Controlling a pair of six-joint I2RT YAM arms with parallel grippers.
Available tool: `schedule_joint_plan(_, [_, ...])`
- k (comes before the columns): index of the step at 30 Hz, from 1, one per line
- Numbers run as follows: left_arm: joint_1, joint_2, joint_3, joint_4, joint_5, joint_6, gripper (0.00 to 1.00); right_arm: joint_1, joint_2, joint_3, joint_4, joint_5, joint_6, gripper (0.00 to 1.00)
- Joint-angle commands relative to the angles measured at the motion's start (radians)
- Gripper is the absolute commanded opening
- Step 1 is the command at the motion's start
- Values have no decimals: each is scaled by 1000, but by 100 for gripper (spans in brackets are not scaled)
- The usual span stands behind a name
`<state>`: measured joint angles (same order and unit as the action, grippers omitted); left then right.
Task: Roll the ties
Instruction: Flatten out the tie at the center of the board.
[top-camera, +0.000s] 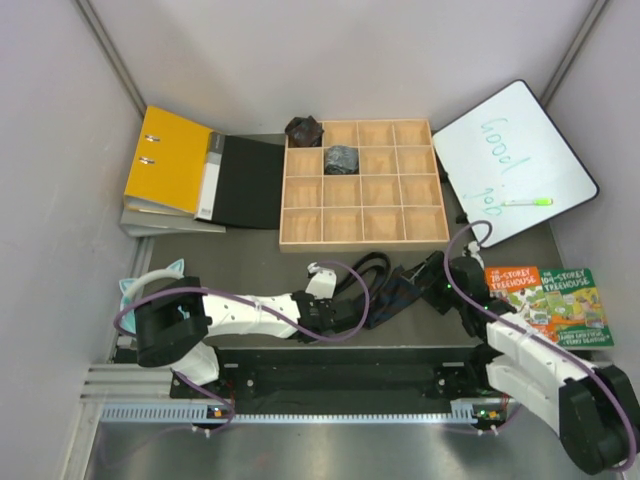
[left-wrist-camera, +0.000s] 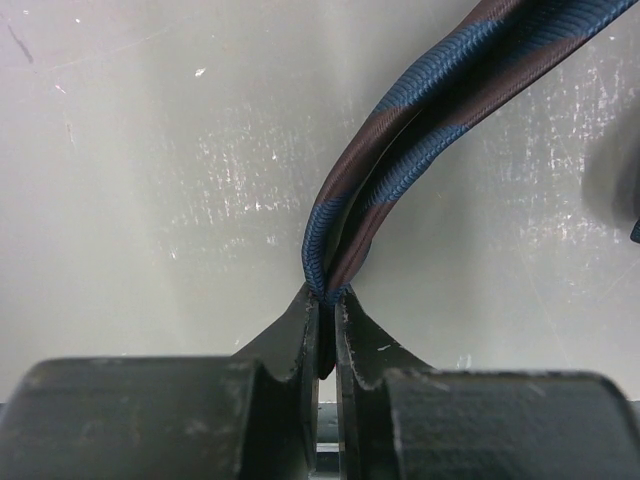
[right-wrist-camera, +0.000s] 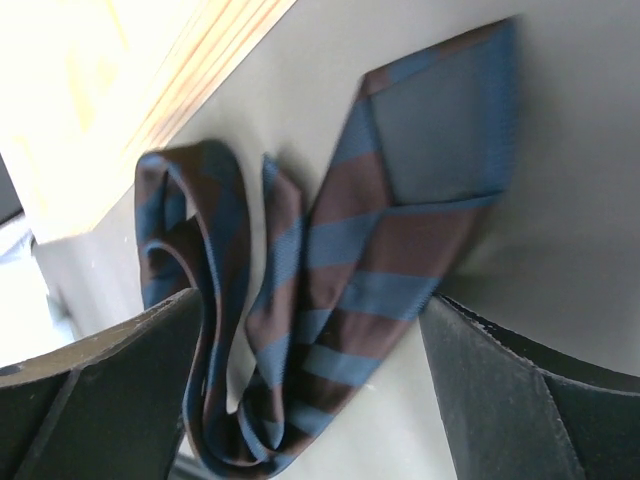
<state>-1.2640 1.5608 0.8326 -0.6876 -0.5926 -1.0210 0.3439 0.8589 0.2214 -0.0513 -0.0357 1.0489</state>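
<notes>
A loose tie (top-camera: 378, 268), striped blue and brown, lies crumpled on the grey table between my two grippers. In the left wrist view my left gripper (left-wrist-camera: 328, 295) is shut on a folded edge of the tie (left-wrist-camera: 440, 110), which runs up and to the right. My right gripper (right-wrist-camera: 310, 330) stands open, its fingers on either side of the bunched wide end of the tie (right-wrist-camera: 370, 250). From above, the left gripper (top-camera: 348, 314) and right gripper (top-camera: 418, 280) sit close together. Two rolled ties rest in the wooden tray (top-camera: 362, 240): a brownish-black one (top-camera: 304, 130) and a greyish one (top-camera: 341, 158).
A yellow binder (top-camera: 170, 160) and a black folder cover (top-camera: 250, 182) lie left of the tray. A whiteboard (top-camera: 515, 150) with a green marker (top-camera: 527, 202) is at the back right. Two books (top-camera: 550, 300) lie beside the right arm. Grey walls enclose the table.
</notes>
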Motion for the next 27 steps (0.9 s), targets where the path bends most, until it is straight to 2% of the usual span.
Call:
schedule_joint_plan(1, [3, -30, 11, 0, -21, 4, 0, 69, 107, 18, 21, -18, 20, 88])
schedule_joint_plan(8, [5, -50, -1, -6, -21, -1, 0, 144, 241, 36, 96, -13, 69, 78])
schedule_joint_plan(14, [5, -62, -12, -6, -21, -2, 0, 158, 305, 24, 163, -13, 85, 55])
schedule_joint_plan(21, [5, -71, -33, -4, -24, -10, 0, 158, 445, 45, 260, -26, 85, 49])
schedule_joint_plan(23, [5, -73, -38, -3, -24, -11, 0, 158, 497, 58, 292, -39, 85, 41])
schedule_joint_plan(27, [5, -85, -36, -16, -27, -13, 0, 159, 531, 49, 330, -43, 99, 38])
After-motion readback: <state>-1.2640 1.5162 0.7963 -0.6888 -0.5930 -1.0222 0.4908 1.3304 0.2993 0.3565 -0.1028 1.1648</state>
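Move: The folded middle of the tie lies about 7 cm to the right hand's left and 1 cm farther out, some 3 cm below it. The tie's wide end lies about 4 cm ahead and 2 cm right of that hand, equally low; the wooden organiser's middle is roughly 16 cm ahead and 11 cm left. From the left hand, already pinching the narrow part of the tie, the folds are about 10 cm right and 5 cm ahead. Leftward by about 7 cm goes the right hand, low over the tie's wide panel towards the folds and the left hand, creeping a couple of centimetres forward and down late on. Its wide-open fingers close to under half, coming in on both sides of the bunched cloth, with a slight wrist turn of some 10 degrees. The left hand keeps its pinch. ##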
